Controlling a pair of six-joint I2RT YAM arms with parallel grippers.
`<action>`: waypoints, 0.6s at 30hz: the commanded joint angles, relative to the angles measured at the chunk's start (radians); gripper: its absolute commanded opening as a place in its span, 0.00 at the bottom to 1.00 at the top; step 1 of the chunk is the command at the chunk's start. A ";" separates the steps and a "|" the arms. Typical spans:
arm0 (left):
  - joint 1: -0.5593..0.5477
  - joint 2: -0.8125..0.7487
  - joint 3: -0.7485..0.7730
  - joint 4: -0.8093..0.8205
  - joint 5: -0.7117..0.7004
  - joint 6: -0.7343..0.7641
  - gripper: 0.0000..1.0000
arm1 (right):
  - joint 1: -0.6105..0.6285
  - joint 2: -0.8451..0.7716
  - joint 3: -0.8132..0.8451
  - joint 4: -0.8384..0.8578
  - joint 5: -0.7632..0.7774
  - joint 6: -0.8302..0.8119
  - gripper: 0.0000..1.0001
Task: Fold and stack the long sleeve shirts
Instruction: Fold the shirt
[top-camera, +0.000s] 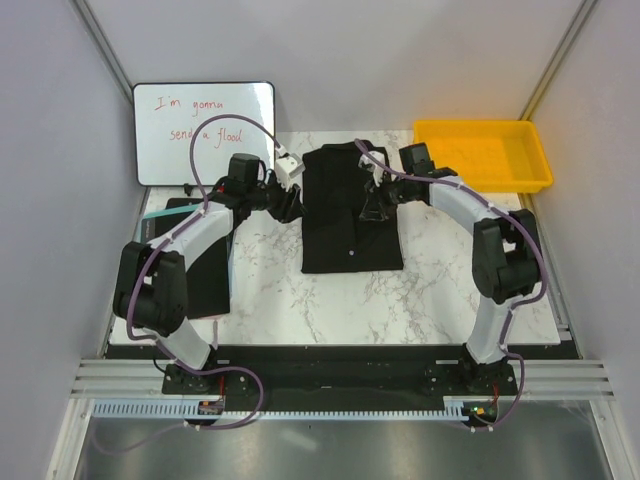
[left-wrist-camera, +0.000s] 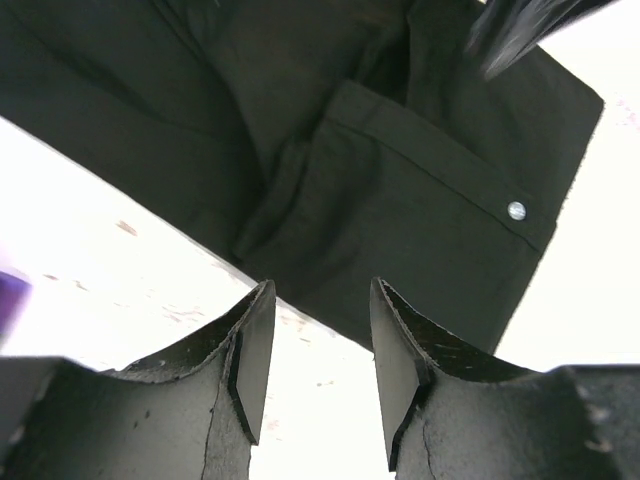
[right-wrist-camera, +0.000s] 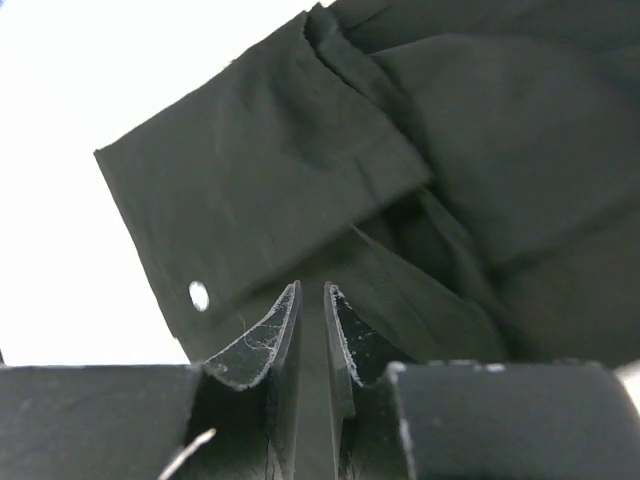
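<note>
One of the long sleeve shirts, black and folded into a rectangle, lies on the marble table's middle back. My left gripper hovers at its left edge, open, with bare marble between the fingers. A cuff with a pale button lies just ahead of it on the shirt. Over the shirt's upper middle is my right gripper. Its jaws stand a narrow slit apart above the dark cloth, near another buttoned cuff. Nothing is seen clamped.
A whiteboard with red writing leans at the back left. A yellow tray sits at the back right corner. A pale-blue-edged tray with black cloth in it lies on the table's left side, partly under the left arm.
</note>
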 joint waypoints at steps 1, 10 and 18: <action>-0.005 0.013 0.003 0.002 0.035 -0.132 0.50 | 0.018 0.098 -0.020 0.145 -0.025 0.244 0.21; -0.005 0.050 0.023 0.001 0.048 -0.127 0.49 | 0.037 0.198 -0.005 0.294 0.015 0.348 0.23; -0.005 0.084 0.035 -0.021 0.040 -0.115 0.49 | 0.035 0.261 0.032 0.417 0.054 0.473 0.24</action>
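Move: The right hand hovers over the folded shirt. The far inner corner of the left sleeve's cuff panel lies about 5 cm ahead of it, 4 cm to its left and some 8 cm below. On the same level, the white button is roughly 6 cm back and 3 cm left, and the shirt's near left corner some 11 cm back and 14 cm left. From the left hand that cuff corner is about 5 cm ahead, 13 cm right and 12 cm below. The right hand drops about 7 cm towards the cuff's far inner corner at the middle of the shirt, then levels off close above the cloth and slides some 3 cm forward and a little left, rolling its forward side down and swinging roughly 10 degrees clockwise, its fingers staying slightly open. The left hand, half open, sinks about 2.5 cm over the shirt's left edge, well clear of the cloth. ##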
